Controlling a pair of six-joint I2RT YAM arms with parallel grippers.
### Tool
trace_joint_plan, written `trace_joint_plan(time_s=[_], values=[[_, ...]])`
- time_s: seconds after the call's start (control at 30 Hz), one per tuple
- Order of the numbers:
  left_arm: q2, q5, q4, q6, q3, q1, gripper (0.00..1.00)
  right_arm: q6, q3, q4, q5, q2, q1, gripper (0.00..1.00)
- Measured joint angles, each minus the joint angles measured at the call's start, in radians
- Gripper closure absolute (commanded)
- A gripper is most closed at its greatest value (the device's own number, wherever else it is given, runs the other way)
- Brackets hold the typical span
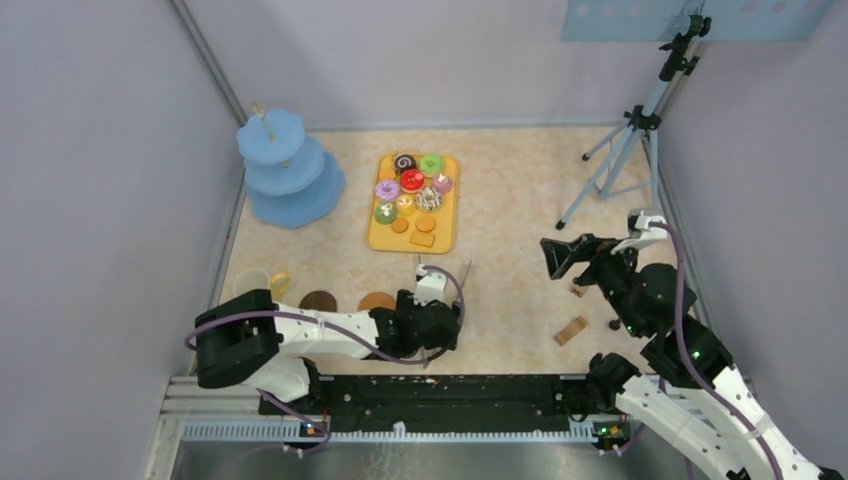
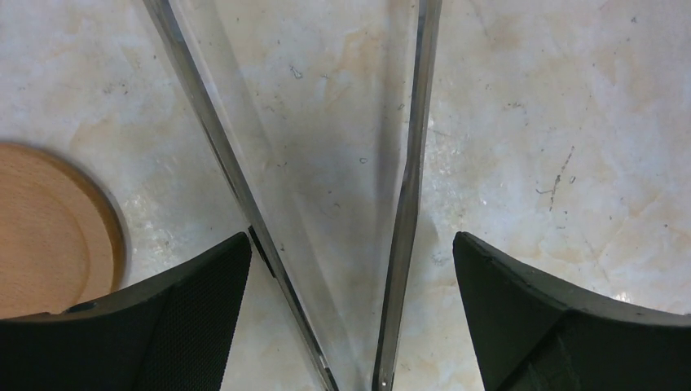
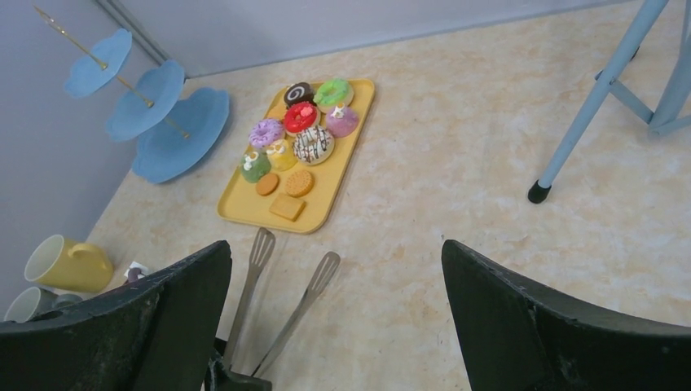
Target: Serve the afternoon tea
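Toy doughnuts, cakes (image 1: 410, 185) and orange biscuits (image 3: 285, 191) lie on a yellow tray (image 1: 445, 235). At the table's left edge stand a yellow mug (image 1: 255, 283) and a grey-white mug (image 3: 28, 303), with two brown coasters (image 1: 318, 300) (image 1: 377, 301) beside them. My left gripper (image 1: 437, 325) (image 2: 350, 244) is open and points down. Its fingers straddle both arms of the metal tongs (image 2: 326, 179) near their hinge, and the left finger sits close to one arm. My right gripper (image 1: 555, 258) (image 3: 334, 244) hangs open over bare table, facing the tray, with nothing in it.
A blue three-tier stand (image 1: 290, 170) stands at the back left. A tripod (image 1: 625, 150) stands at the back right. Two small wooden blocks (image 1: 571, 330) (image 1: 577, 290) lie under the right arm. The tongs' tips (image 3: 261, 244) point toward the tray's near edge.
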Motion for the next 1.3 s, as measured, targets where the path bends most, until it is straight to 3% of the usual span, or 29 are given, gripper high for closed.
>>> trace_joint_plan(time_s=[0.13, 0.3, 0.67, 0.9, 1.17, 1.3], values=[[0.031, -0.042, 0.049, 0.032, 0.0, 0.0, 0.04, 0.001, -0.013, -0.001, 0.0, -0.011, 0.0, 0.02], [0.088, -0.1, 0.139, 0.093, 0.001, 0.0, 0.15, 0.002, -0.027, 0.0, 0.0, -0.013, 0.0, 0.02], [0.219, -0.222, 0.269, 0.164, 0.043, -0.005, 0.12, 0.01, -0.038, 0.003, 0.0, -0.017, 0.0, 0.03], [0.258, -0.265, 0.325, 0.167, 0.05, -0.005, 0.2, 0.018, -0.065, 0.002, -0.005, -0.018, 0.0, 0.03], [0.244, -0.251, 0.303, 0.177, 0.055, -0.006, 0.22, 0.027, -0.074, 0.009, -0.006, -0.016, 0.0, 0.03], [0.237, -0.196, 0.328, 0.277, 0.055, -0.004, 0.23, 0.027, -0.077, 0.011, -0.004, -0.016, 0.0, 0.03]])
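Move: Just under the left hand, with their middle some 2 cm below it, lie the open tongs, hinge towards the robot and tips towards the yellow tray; the fingers straddle both arms. The light coaster is about 12 cm to the left and level with the hand, and the tray's middle is about 22 cm ahead and 5 cm left. From the right hand, the tongs are roughly 22 cm left, 7 cm back and 28 cm below. Sliding low along the tongs towards the tray, the left hand goes about 5 cm forward and some 3 cm right, its fingers tilting up about 15 degrees. The wide-open fingers close by about a fifth, so that one ends against the outside of each tong arm, squeezing them inward. The empty right hand sinks about 3 cm, still open. ##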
